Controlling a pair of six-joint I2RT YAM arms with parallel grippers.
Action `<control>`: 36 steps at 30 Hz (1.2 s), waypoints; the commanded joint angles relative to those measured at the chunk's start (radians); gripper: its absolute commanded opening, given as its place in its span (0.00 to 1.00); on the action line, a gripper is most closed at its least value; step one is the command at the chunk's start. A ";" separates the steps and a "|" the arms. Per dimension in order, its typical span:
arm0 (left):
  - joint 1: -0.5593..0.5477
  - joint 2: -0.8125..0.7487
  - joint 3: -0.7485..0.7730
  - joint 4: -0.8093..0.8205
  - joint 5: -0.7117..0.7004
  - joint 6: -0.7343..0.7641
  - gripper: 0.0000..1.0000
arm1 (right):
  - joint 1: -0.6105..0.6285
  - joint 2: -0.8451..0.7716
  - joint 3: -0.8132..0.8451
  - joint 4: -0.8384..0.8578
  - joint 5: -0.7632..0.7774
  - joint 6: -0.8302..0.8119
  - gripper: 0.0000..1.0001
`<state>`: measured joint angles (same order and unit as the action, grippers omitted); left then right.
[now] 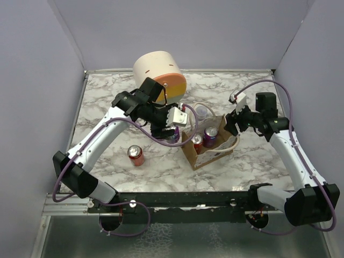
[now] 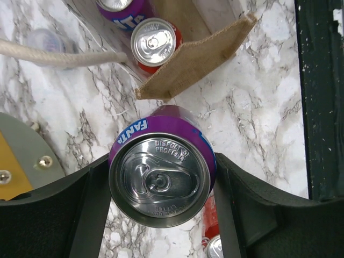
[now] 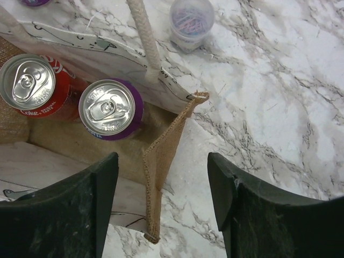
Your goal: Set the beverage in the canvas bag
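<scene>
The tan canvas bag (image 1: 210,153) stands open at mid-table with cream rope handles (image 2: 59,56). A red can (image 3: 32,86) and a purple can (image 3: 110,110) stand inside it. My left gripper (image 1: 173,128) hovers just left of the bag, shut on a purple Fanta can (image 2: 161,180) held upright above the marble, beside the bag's corner (image 2: 188,64). My right gripper (image 1: 232,124) is open and empty over the bag's right end. In the right wrist view the bag's burlap end wall (image 3: 161,156) lies between its fingers (image 3: 236,204).
A loose red can (image 1: 135,155) stands on the table left of the bag, and shows below the held can (image 2: 212,236). A big cream cylinder with an orange face (image 1: 159,75) lies at the back. A clear cup of coloured clips (image 3: 192,21) stands behind the bag.
</scene>
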<state>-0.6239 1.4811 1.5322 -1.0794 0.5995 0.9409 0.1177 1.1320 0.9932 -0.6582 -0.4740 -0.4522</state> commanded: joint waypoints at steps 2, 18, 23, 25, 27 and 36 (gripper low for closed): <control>-0.005 -0.049 0.144 -0.062 0.141 -0.029 0.00 | -0.006 0.031 0.000 0.020 0.009 0.016 0.62; -0.140 0.109 0.322 0.234 0.163 -0.374 0.00 | -0.005 0.087 -0.027 0.067 0.048 0.061 0.40; -0.156 0.168 0.309 0.367 0.130 -0.472 0.00 | -0.006 0.062 -0.053 0.084 0.096 0.080 0.32; -0.160 0.192 0.301 0.421 0.110 -0.510 0.00 | -0.006 0.051 -0.061 0.089 0.112 0.088 0.29; -0.160 0.209 0.294 0.471 0.100 -0.538 0.00 | -0.006 0.042 -0.065 0.093 0.129 0.094 0.27; -0.180 0.326 0.298 0.595 0.105 -0.577 0.00 | -0.006 0.007 -0.093 0.117 0.170 0.117 0.20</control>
<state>-0.7879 1.7916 1.8091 -0.6277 0.6868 0.4042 0.1177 1.1713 0.9180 -0.5911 -0.3599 -0.3561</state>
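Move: The left hand holds a purple can; the canvas bag's middle is about 17 cm to its right, 3 cm ahead, 14 cm below, with a purple can 5 cm ahead and 18 right, and a red can 2 ahead and 13 right. The right hand, empty, has the bag's right rim level fore and aft, 1 cm left, 4 below; the bagged purple can is level fore and aft, 7 left. Left arcs the purple can about 15 cm right over the bag; right sinks, closing on the bag's rim. ##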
